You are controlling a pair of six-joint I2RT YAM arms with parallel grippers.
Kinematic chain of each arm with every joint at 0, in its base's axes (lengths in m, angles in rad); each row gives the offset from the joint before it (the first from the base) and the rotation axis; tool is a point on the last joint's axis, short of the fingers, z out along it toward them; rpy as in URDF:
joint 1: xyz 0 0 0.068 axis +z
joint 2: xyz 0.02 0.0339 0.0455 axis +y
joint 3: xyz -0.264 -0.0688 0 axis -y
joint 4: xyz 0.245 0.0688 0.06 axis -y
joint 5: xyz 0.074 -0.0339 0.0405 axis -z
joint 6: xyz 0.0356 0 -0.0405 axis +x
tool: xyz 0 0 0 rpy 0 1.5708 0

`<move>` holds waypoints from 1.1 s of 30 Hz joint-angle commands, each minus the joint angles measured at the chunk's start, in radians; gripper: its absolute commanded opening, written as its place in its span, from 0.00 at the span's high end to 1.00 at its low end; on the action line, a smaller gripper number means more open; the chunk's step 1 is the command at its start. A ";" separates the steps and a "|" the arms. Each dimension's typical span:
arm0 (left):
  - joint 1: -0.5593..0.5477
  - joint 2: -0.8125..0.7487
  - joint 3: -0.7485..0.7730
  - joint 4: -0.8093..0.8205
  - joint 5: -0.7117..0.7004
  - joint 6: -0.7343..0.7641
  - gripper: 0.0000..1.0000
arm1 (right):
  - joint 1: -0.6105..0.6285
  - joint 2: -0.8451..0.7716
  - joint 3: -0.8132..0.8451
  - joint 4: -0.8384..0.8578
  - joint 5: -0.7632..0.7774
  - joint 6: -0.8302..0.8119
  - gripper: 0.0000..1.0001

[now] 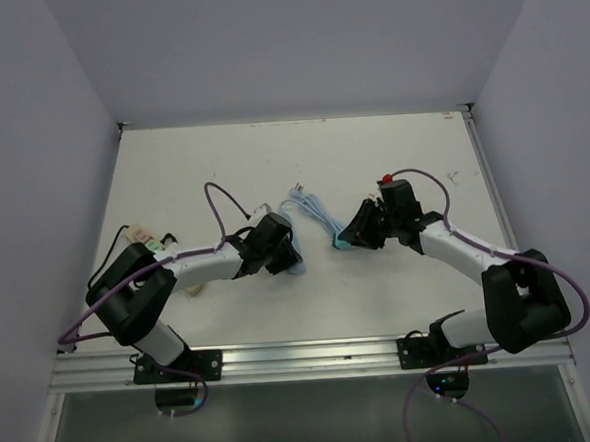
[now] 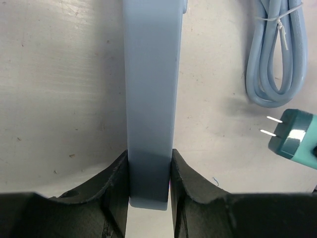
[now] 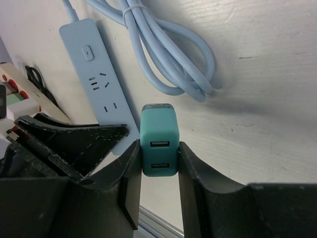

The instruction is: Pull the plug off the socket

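The socket is a long light-blue power strip [image 2: 151,89] [image 3: 101,84] lying flat on the white table, and my left gripper [image 2: 150,163] [image 1: 277,247] is shut on its near end. The plug, a teal block [image 3: 159,141] with two USB ports, is held off the table with my right gripper [image 3: 158,158] [image 1: 361,232] shut on it. In the left wrist view the plug [image 2: 292,139] hangs to the right of the strip, apart from it, with both bare metal prongs [image 2: 271,126] showing. From above, the plug [image 1: 345,244] sits right of the strip [image 1: 296,269].
The strip's bundled light-blue cable [image 2: 277,54] [image 3: 168,54] [image 1: 315,212] lies coiled behind the grippers. A white power strip with a black cord [image 1: 146,240] [image 3: 20,94] sits at the left of the table. White walls enclose the table on three sides.
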 commanded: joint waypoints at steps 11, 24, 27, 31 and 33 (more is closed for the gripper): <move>0.016 -0.045 -0.081 -0.144 -0.108 0.048 1.00 | -0.355 -0.067 -0.027 0.088 0.043 0.033 1.00; 0.014 -0.040 -0.080 -0.072 -0.042 0.092 1.00 | -0.447 0.143 -0.144 0.335 -0.141 0.085 1.00; 0.014 -0.043 -0.081 -0.067 -0.041 0.095 1.00 | -0.447 0.192 -0.137 0.380 -0.153 0.076 1.00; 0.016 -0.048 -0.084 -0.065 -0.039 0.095 1.00 | -0.447 0.244 -0.112 0.375 -0.142 0.062 0.83; 0.016 -0.054 -0.087 -0.064 -0.038 0.095 1.00 | -0.449 0.246 -0.104 0.360 -0.121 0.054 0.58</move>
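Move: The right hand holds the teal plug, already off the socket. The bare spot it goes to is some 8 cm ahead, 11 cm to the right and 6 cm below. The white adapter stands about 4 cm beyond that spot. The tied cord lies about 8 cm ahead and 6 cm left of the hand, the blue socket strip 2 cm ahead and 14 cm left. From the left hand, gripping the strip's near end, the spot is roughly 11 cm ahead and 24 cm right. Still pinching the teal plug, the right hand carries it away from the socket strip, to the right and somewhat forward, swinging about 25 degrees clockwise. It then sinks nearly 6 cm towards the table just short of the white adapter, easing back left a little while edging forward, its fingers barely starting to loosen. The left hand keeps its grip on the strip and draws it 1–2 cm left. ##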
